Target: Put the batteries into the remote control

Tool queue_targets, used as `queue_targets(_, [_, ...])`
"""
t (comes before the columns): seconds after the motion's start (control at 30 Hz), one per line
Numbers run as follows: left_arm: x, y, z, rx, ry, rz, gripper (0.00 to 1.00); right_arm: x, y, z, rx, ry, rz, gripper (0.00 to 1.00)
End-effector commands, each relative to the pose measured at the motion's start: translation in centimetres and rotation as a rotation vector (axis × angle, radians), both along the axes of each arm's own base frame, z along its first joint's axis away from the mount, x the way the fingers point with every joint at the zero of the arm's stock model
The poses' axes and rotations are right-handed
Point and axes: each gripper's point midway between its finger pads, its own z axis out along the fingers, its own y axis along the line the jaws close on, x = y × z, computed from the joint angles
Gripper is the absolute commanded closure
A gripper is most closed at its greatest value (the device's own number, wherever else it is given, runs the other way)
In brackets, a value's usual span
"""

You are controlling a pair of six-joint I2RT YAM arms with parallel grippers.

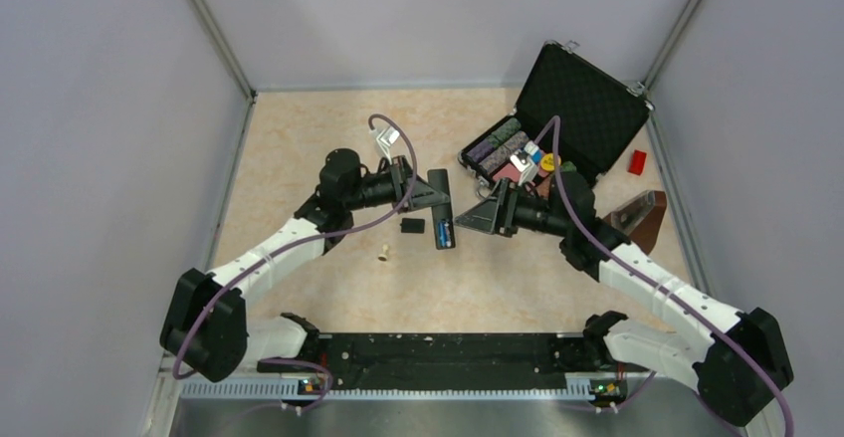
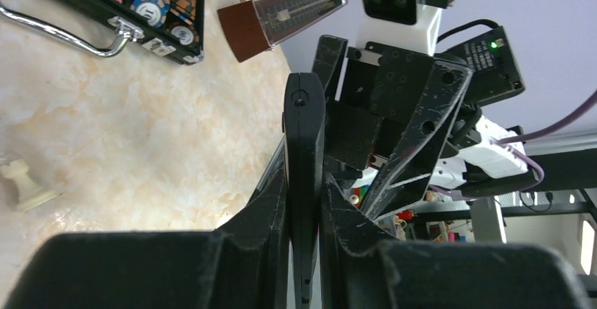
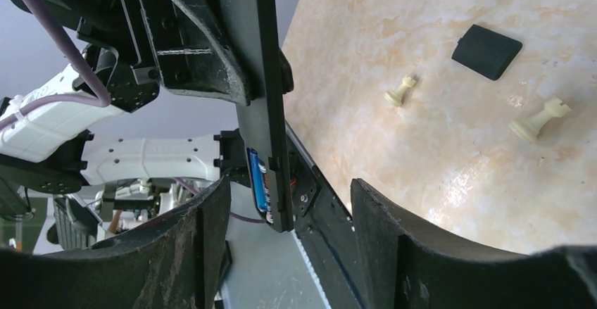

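Observation:
The remote control (image 1: 441, 208) is a slim black bar held off the table, with my left gripper (image 1: 434, 195) shut on its middle. In the left wrist view the remote control (image 2: 304, 133) shows edge-on, clamped by that gripper (image 2: 307, 182). Blue batteries (image 1: 445, 233) sit in its open compartment at the near end; a battery (image 3: 258, 188) also shows in the right wrist view. My right gripper (image 1: 466, 221) stands open just right of that end, its fingers (image 3: 394, 238) spread with nothing gripped. The black back cover (image 1: 412, 225) lies on the table to the left.
An open black chip case (image 1: 582, 109) stands at the back right, with a brown metronome (image 1: 637, 218) standing near it and a red block (image 1: 637, 161). Two beige pegs (image 3: 400, 91) (image 3: 539, 120) lie by the back cover (image 3: 487, 51). A white clip (image 1: 386, 138) is part of the left arm.

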Motion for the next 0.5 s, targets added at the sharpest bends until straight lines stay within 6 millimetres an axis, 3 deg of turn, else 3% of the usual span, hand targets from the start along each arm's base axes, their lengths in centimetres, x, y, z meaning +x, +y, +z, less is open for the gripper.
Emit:
queue_targets(0.0, [0.6, 0.7, 2.2, 0.005, -0.114, 0.054, 1.00, 1.3, -0.5, 2.2, -0.019, -0.101, -0.039, 0.38])
queue_targets(0.2, [3.2, 4.2, 0.7, 0.157, -0.122, 0.286, 1.00, 3.6, -1.9, -1.6, -0.245, -0.089, -0.142, 0.39])
queue_targets(0.33, [4.6, 8.6, -0.8, 0.319, -0.123, 0.501, 1.00, 5.0, -1.3, -3.9, -0.402, -0.092, -0.186, 0.40])
queue_targets(0.47, [5.1, 13.4, -0.1, 0.451, -0.168, 0.724, 1.00, 5.9, 0.0, -6.7, -0.555, -0.096, -0.196, 0.41])
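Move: The battery cover lies flat on the table about 12 cm ahead of my open right hand, 13 cm to its left and some 22 cm below. From that hand, a pale chess rook stands about 10 cm ahead and 4 cm left, a second chess piece 5 cm ahead and 19 cm left, both down on the table. From my left hand, which already grips the remote, the cover is roughly 9 cm ahead, 7 cm left and 25 cm below. I draw my right hand away from the loaded remote and send it down and forward, about 5 cm down, towards the battery cover, fingers still open and tipping down some 20 degrees. With my left hand I keep my grip on the remote and swing it about 8 cm left and a little forward, turning it counter-clockwise and tipping the fingers down. ##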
